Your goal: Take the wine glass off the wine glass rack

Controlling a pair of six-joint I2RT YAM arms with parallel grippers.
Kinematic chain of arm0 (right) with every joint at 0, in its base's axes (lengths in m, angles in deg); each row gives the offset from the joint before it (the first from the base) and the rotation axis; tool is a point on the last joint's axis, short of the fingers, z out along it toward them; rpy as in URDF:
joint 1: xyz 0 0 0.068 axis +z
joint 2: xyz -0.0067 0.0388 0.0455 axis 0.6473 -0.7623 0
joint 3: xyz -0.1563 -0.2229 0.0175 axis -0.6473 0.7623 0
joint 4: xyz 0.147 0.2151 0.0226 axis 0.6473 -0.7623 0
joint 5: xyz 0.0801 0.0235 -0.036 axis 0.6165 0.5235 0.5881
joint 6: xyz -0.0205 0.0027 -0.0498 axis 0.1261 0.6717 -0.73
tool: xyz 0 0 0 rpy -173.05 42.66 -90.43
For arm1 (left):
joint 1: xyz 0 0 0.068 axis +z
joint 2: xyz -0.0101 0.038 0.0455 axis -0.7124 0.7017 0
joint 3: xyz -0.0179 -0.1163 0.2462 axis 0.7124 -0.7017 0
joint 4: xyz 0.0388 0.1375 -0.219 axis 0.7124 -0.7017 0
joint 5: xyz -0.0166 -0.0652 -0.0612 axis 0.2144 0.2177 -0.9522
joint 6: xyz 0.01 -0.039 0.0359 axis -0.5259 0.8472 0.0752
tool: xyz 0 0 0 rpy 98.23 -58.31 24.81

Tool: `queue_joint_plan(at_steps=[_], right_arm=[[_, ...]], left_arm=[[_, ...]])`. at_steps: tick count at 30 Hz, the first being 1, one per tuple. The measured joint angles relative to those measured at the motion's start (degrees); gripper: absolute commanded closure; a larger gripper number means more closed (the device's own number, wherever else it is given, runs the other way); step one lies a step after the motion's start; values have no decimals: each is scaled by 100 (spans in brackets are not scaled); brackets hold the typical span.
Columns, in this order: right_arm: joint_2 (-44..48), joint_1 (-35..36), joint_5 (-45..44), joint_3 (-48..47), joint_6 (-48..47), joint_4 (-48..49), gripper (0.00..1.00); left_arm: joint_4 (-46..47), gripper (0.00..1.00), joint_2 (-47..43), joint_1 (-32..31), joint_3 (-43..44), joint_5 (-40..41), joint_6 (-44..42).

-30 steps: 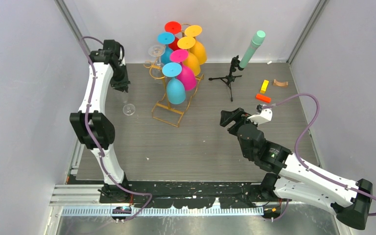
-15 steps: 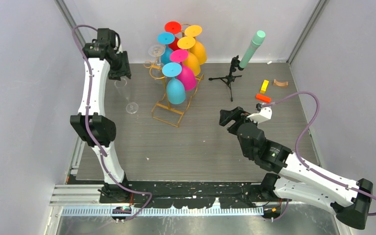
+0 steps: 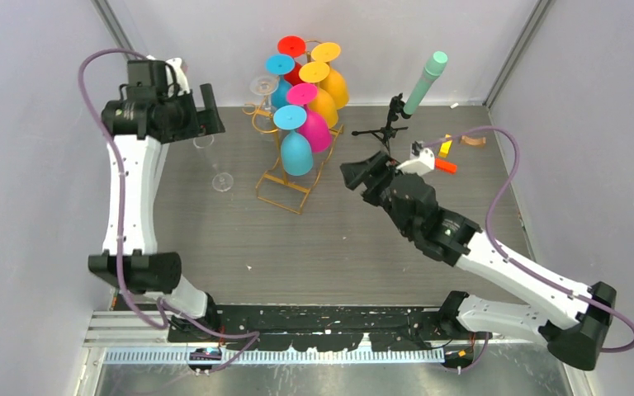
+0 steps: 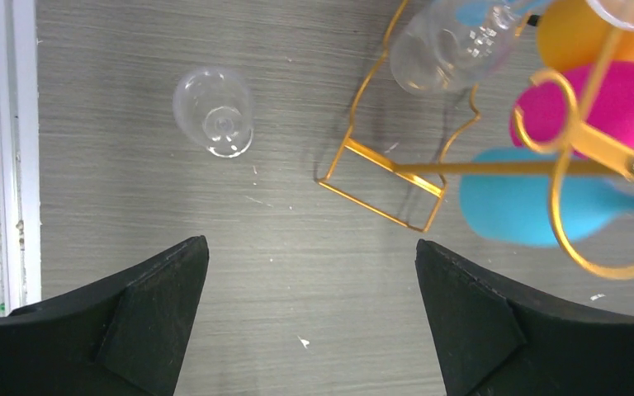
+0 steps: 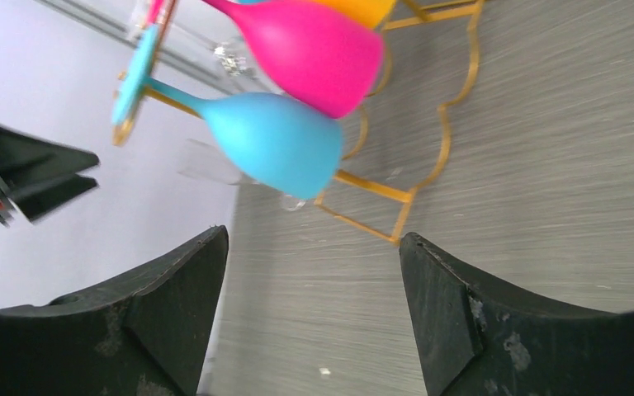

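Note:
The gold wine glass rack point(image 3: 285, 188) stands at the back middle of the table. Blue point(image 3: 296, 153), pink point(image 3: 314, 128), yellow point(image 3: 330, 82) and red glasses hang on it upside down, and a clear one point(image 3: 262, 87) hangs on its left side. Another clear wine glass point(image 3: 215, 161) stands upright on the table left of the rack, touched by nothing. My left gripper point(image 3: 206, 111) hovers open high above it; in the left wrist view the gripper point(image 4: 309, 247) is empty, with the glass point(image 4: 213, 122) and rack point(image 4: 380, 165) below. My right gripper point(image 3: 361, 175) is open and empty right of the rack, facing the blue glass point(image 5: 272, 140).
A black tripod with a green tube point(image 3: 396, 107) stands right of the rack, just behind my right gripper. Small orange and yellow blocks point(image 3: 444, 157) lie at the back right. Grey walls close in the table on the left, right and back.
My left gripper opened, let go of the clear wine glass and rose away; the glass stays standing on the table. My right arm swung left toward the rack.

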Motion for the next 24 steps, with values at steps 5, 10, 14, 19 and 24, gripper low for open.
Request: queue_joint_plan(at_steps=[5, 10, 14, 19, 24], right_arm=[[-887, -461, 1141, -772, 584, 317, 25], [-1687, -619, 1947, -1298, 1001, 772, 26], [-2286, -734, 2341, -1818, 1158, 1067, 30], [-2876, -931, 2437, -2597, 1169, 1115, 38], [-3272, -1034, 2444, -3069, 1163, 1023, 48]], left_arm=[[243, 0, -935, 136, -610, -326, -35], [470, 0, -1644, 142, -1517, -573, 59], [575, 0, -1998, 142, -2186, -859, 184], [627, 0, -2295, 142, -2590, -1043, 208], [667, 0, -2503, 142, -2643, -1123, 205]])
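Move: The blue wine glass at the near end of the rack hangs with its middle about 14 cm ahead of the right hand, 17 cm to its left and 4 cm lower. The pink glass is some 5 cm farther out than it and 3 cm to its right; the yellow glass is about 25 cm ahead and 11 cm left of the hand. For the left hand, the blue glass lies roughly 21 cm right, 2 cm back and 8 cm below. The blue wine glass, hanging foot-up, is what the right hand heads for: it sweeps left and forward about 11 cm each way and rises nearly 8, rolling its left side up some 20 degrees and turning counter-clockwise a little, while its open fingers narrow to just over half. Meanwhile the empty, wide-open left hand backs off about 10 cm and drifts slightly right. ##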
